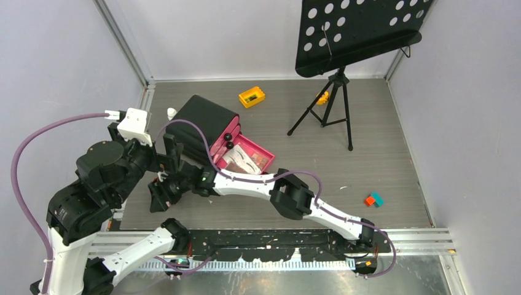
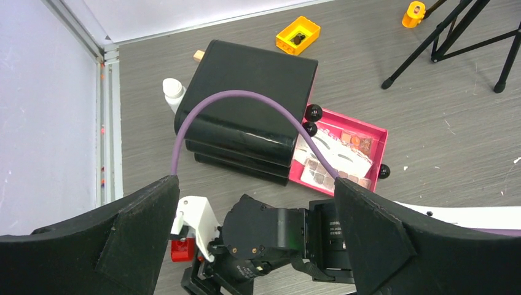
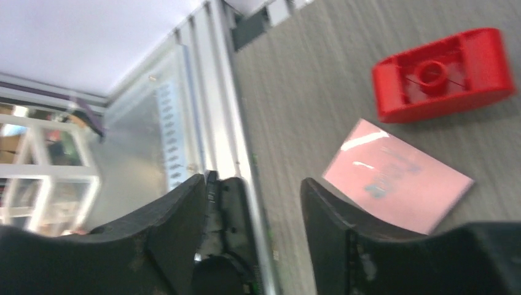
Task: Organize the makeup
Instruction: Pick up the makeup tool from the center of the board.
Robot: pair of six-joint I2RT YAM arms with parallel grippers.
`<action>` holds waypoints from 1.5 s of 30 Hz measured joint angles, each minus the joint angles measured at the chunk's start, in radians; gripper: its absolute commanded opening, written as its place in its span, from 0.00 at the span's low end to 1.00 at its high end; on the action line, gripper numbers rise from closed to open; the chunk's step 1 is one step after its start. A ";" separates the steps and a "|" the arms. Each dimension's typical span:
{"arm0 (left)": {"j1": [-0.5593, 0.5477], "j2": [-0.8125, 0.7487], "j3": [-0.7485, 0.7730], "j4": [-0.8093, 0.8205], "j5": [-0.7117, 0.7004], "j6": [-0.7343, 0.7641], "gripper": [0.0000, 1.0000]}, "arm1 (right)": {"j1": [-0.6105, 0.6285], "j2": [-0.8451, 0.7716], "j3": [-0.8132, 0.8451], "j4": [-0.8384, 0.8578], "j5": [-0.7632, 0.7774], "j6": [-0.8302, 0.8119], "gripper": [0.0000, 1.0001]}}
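Note:
Makeup lies in a drawer. Brown palettes and a white eyebrow card [image 2: 344,153] fill the open pink drawer [image 1: 265,149] of the black chest [image 1: 206,120]. A white bottle [image 2: 174,92] stands behind the chest. A red block [image 3: 445,74] and a flat pink card [image 3: 396,184] lie near the table's left front corner. My right gripper [image 3: 264,215] hovers low beside them, its jaws partly apart over bare table; a blurred dark piece sits at the table's edge beyond its left finger. My left gripper [image 2: 257,184] hangs wide open and empty above the right wrist. In the top view, the right gripper [image 1: 158,195] lies left of centre.
A yellow block [image 1: 252,96] lies at the back. Orange and teal blocks [image 1: 373,200] lie at the right front. The black music stand [image 1: 335,104] stands on its tripod at the back right, a yellow piece [image 1: 322,97] by its legs. The metal rail [image 3: 242,153] edges the table.

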 measured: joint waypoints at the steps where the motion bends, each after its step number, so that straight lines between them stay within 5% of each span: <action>1: 0.000 0.000 0.000 0.000 0.000 -0.001 1.00 | 0.001 0.004 0.011 0.002 -0.012 0.009 0.49; 3: 0.000 0.000 0.000 0.000 0.001 -0.004 1.00 | 0.002 0.023 0.055 0.021 -0.044 0.040 0.39; 25: 0.000 -0.015 -0.040 0.000 0.004 -0.014 1.00 | -0.024 0.250 0.180 0.264 -0.135 0.517 0.01; 45: 0.000 -0.021 -0.079 0.008 0.004 -0.013 1.00 | -0.051 0.262 0.228 0.017 0.045 0.438 0.00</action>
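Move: The pink pad lies about 9 cm below the right hand, some 2 cm ahead and 1 cm to its left. The red block is roughly 4 cm farther out and 4 cm farther left than the pad. From the right hand, the black makeup box stands about 22 cm ahead and 11 cm right. From the left hand the pad is about 8 cm left, 4 cm back and some 39 cm down. The right fingers shut fully with nothing seen between them; at the end the closed tips are low beside the pink pad, but contact can't be made out. The hand first rises a little, drawing back and left, then sinks about 9 cm towards the pad while swinging forward some 6 cm. It rolls nearly 30 degrees about its pointing line, easing back slightly as it turns clockwise. The left hand, wide open, sinks about 2 cm. ##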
